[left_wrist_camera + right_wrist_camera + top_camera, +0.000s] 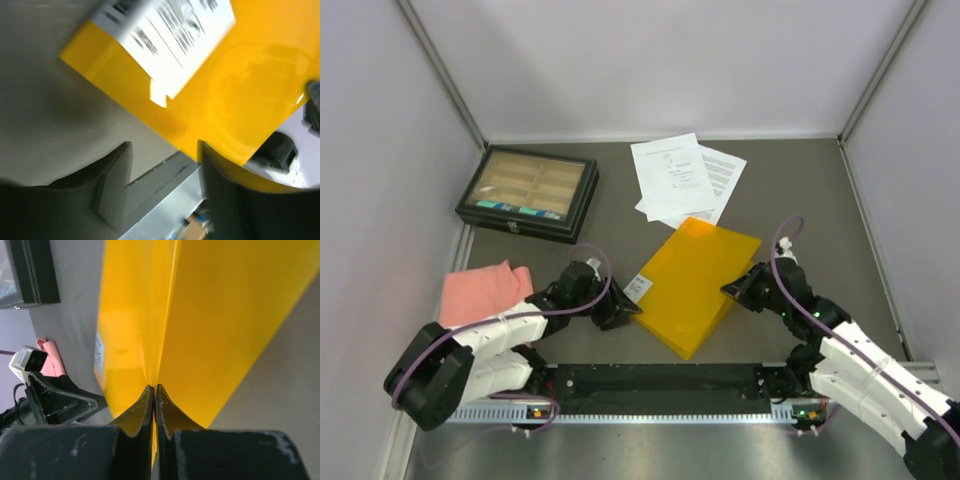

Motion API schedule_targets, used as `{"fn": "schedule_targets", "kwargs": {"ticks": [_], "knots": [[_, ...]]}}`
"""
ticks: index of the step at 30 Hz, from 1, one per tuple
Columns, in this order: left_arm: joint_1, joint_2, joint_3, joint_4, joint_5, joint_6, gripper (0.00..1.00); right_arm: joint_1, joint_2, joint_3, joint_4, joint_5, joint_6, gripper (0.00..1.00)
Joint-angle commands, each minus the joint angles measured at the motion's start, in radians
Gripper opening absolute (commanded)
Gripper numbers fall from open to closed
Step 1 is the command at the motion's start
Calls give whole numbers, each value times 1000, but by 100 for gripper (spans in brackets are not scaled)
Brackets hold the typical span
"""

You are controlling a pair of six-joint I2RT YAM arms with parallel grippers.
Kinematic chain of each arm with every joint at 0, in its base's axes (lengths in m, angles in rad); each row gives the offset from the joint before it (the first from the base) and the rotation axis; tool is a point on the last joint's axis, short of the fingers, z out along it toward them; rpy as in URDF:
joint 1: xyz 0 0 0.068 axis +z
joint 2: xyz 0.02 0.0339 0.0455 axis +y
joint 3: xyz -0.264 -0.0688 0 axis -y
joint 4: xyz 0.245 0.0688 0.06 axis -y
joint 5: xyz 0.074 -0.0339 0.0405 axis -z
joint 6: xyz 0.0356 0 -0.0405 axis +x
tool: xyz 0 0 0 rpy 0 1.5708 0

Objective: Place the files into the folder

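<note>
The yellow-orange folder [700, 275] lies in the middle of the table, its white barcode label [638, 287] at the left corner. The files [680, 178], a few white printed sheets, lie fanned just behind it. My right gripper [742, 286] is shut on the folder's right edge; in the right wrist view its jaws [154, 390] pinch a thin yellow cover sheet, lifted a little off the rest of the folder [225, 315]. My left gripper [623, 312] is open at the folder's near-left edge. In the left wrist view [165, 167] one finger [215, 185] touches the folder [240, 100] below the label [170, 35].
A black compartment box [528, 193] stands at the back left. A pink cloth [485, 290] lies at the left beside my left arm. A black and metal rail [650, 385] runs along the near edge. Grey walls close in the table on three sides.
</note>
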State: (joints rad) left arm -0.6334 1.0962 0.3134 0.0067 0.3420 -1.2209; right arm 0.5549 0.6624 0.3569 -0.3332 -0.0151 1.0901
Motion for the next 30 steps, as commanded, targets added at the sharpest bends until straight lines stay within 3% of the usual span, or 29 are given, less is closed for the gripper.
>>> {"fn": "schedule_targets", "kwargs": {"ticks": [1,3,9,12,20,25,30], "knots": [[-3,-16,95,59,193,176,85,8,-47,189,-237,136,-192,0],[-3,-38,156,6,238,231,95,8,-52,241,-288,141,-232,0],[-3,-88,393,-343,154,512,96,8,37,532,-493,113,-396,0],[-5,-99,484,-425,60,569,96,8,101,663,-579,74,-493,0],[-3,-87,607,-481,-55,558,96,8,357,959,-793,23,-725,0],[-2,-101,541,-443,-104,515,96,23,443,975,-742,-83,-722,0],[-2,-114,448,-351,-81,469,98,88,490,1011,-701,-51,-665,0]]}}
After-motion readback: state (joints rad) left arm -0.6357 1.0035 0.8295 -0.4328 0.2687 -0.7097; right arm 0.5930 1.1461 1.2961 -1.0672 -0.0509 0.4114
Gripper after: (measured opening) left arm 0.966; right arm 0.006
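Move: The folder lies low between the hands: its middle is about 7 cm left, 1 cm ahead and some 6 cm below the right hand, whose fingers already pinch its upper cover. From the left hand, the folder's middle is roughly 12 cm right, 5 cm ahead and 2 cm lower, with its white label some 4 cm straight ahead. The files lie well beyond it, around 34 cm ahead and 11 cm right of the left hand. Still pinching the folder's upper cover, the right hand hauls it up some 16 cm, then sinks about 3 cm, while its wrist rolls right side up and swings about 30 degrees counter-clockwise. The left hand, already opening beside the label corner, spreads its fingers wide, lifts about 17 cm clear of the folder with some forward travel and its fingers tipping up, then eases down a little. ##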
